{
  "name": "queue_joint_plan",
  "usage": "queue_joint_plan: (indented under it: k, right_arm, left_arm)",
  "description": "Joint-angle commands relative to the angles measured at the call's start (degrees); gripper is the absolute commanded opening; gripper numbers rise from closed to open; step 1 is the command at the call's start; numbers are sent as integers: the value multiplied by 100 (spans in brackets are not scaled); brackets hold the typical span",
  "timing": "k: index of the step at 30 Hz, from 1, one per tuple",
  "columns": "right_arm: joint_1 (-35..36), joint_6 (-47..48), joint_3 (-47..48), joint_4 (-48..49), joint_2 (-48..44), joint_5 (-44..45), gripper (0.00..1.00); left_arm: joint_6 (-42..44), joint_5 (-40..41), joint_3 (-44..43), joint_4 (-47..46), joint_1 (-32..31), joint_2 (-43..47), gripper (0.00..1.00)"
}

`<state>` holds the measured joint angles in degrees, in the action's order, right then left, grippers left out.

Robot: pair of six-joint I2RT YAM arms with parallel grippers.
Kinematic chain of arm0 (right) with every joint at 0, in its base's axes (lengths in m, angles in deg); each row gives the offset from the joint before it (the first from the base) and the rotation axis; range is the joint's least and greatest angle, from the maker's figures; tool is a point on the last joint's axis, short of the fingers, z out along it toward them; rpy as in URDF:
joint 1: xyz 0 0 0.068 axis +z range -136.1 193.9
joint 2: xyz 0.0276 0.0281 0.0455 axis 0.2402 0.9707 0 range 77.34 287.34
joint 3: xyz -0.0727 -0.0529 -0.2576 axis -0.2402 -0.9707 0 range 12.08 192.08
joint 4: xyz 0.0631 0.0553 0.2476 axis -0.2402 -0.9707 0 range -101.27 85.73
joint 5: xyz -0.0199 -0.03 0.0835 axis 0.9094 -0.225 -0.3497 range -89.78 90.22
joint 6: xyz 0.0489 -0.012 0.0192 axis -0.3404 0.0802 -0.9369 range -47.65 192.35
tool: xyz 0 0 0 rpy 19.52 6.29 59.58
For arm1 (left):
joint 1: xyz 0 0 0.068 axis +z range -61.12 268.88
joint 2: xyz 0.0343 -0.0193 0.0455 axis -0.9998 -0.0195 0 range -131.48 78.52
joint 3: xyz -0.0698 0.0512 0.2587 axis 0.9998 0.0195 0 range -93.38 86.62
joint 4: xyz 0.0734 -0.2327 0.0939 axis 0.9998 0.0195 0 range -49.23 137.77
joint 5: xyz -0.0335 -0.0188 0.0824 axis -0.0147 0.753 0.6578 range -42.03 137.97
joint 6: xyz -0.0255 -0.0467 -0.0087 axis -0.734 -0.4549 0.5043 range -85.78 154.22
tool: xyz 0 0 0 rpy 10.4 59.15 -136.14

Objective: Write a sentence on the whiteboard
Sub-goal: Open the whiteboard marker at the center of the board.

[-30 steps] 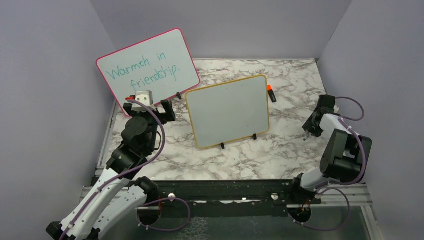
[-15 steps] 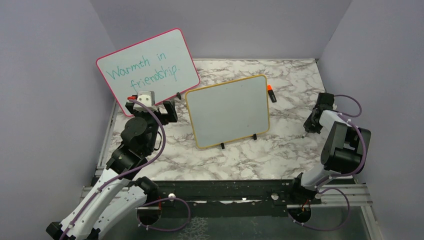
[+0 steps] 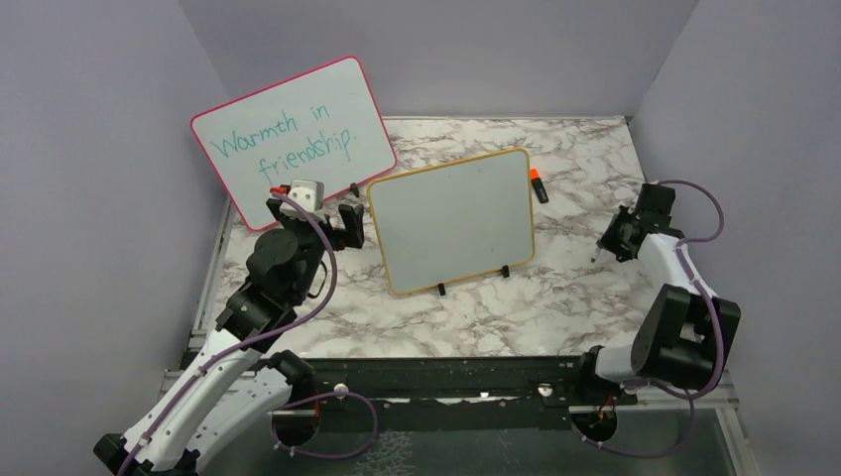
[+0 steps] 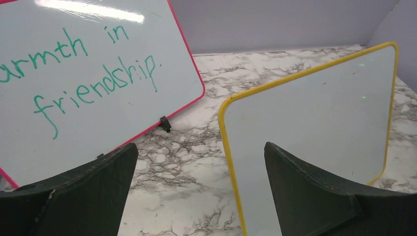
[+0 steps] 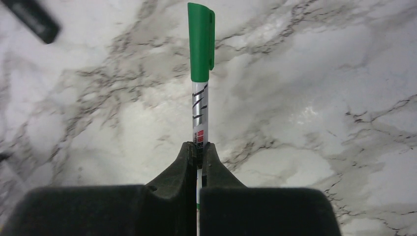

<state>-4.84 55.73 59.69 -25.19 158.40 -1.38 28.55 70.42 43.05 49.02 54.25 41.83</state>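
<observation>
The whiteboard (image 3: 451,220), yellow-framed on small black feet, stands tilted mid-table with a blank face; no sentence shows on it. In the left wrist view its left edge (image 4: 314,123) runs between my fingers. My left gripper (image 3: 342,223) (image 4: 200,146) hovers open just left of the board, with nothing in it. At the right side of the table my right gripper (image 3: 610,243) (image 5: 199,146) is shut on a white marker with a green cap (image 5: 200,44). The capped end sticks out beyond the fingertips, above the marble.
A larger pink-framed board (image 3: 293,129) (image 4: 88,73) reading "Warmth in friendship" leans at the back left. An orange-capped dark marker (image 3: 538,185) (image 5: 32,19) lies behind the yellow board's right corner. Purple walls enclose the marble table (image 3: 555,297).
My right gripper has shut on the green-capped marker and risen toward the back. My left gripper has shifted slightly right toward the yellow board.
</observation>
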Motion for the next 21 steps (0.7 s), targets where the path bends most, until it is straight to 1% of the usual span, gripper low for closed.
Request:
queue_joint_plan:
  k: [1, 6, 9, 12, 15, 18, 21]
  right_arm:
    - [144, -28, -180, 11, -770, -1022, 0]
    - [371, 43, -76, -383, -1593, -1596, 1]
    - [675, 151, 211, -728, -1946, -1857, 0]
    - [1089, 416, 677, -1252, -2044, -1907, 0]
    - [1404, 651, 1058, -1597, -2078, -2139, 1]
    - [1786, 827, 1363, -1783, -2114, -2236, 0]
    - [2278, 1056, 1611, -1931, -2083, -2120, 1]
  left_arm:
    - [102, -660, -134, 1, -22, -30, 99]
    - [315, -1107, -317, 163, -25, -104, 99]
    - [371, -1352, -400, 224, -26, -115, 99]
    - [91, -1527, -651, 459, -21, -270, 99]
    - [-227, -1882, -941, 728, -18, -523, 99]
    - [-513, -2064, -1186, 988, -19, -757, 99]
    - [-827, -2151, -1324, 1127, -25, -914, 99]
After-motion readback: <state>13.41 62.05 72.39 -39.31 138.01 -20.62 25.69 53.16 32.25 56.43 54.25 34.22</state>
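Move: In the right hand's shut fingers, the green-capped marker is already off the table. The middle of the blank yellow-framed whiteboard, to which it is being taken, lies about 32 cm left, 4 cm ahead and a little above; the orange-black highlighter is some 22 cm ahead, 12 cm left and 5 cm lower. For the left hand, the marker is roughly 57 cm right, 5 cm ahead and 25 cm below; the yellow-framed board 27 cm right, 9 cm ahead, 21 cm below. Swinging up and left together, the right hand keeps its grip on the marker and carries it about 17 cm higher and 16 cm towards the yellow-framed board, turning some 35 degrees counter-clockwise as its steep fingers level out. The open left hand shifts about 6 cm right towards the marker, turns clockwise and rises slightly late on. ##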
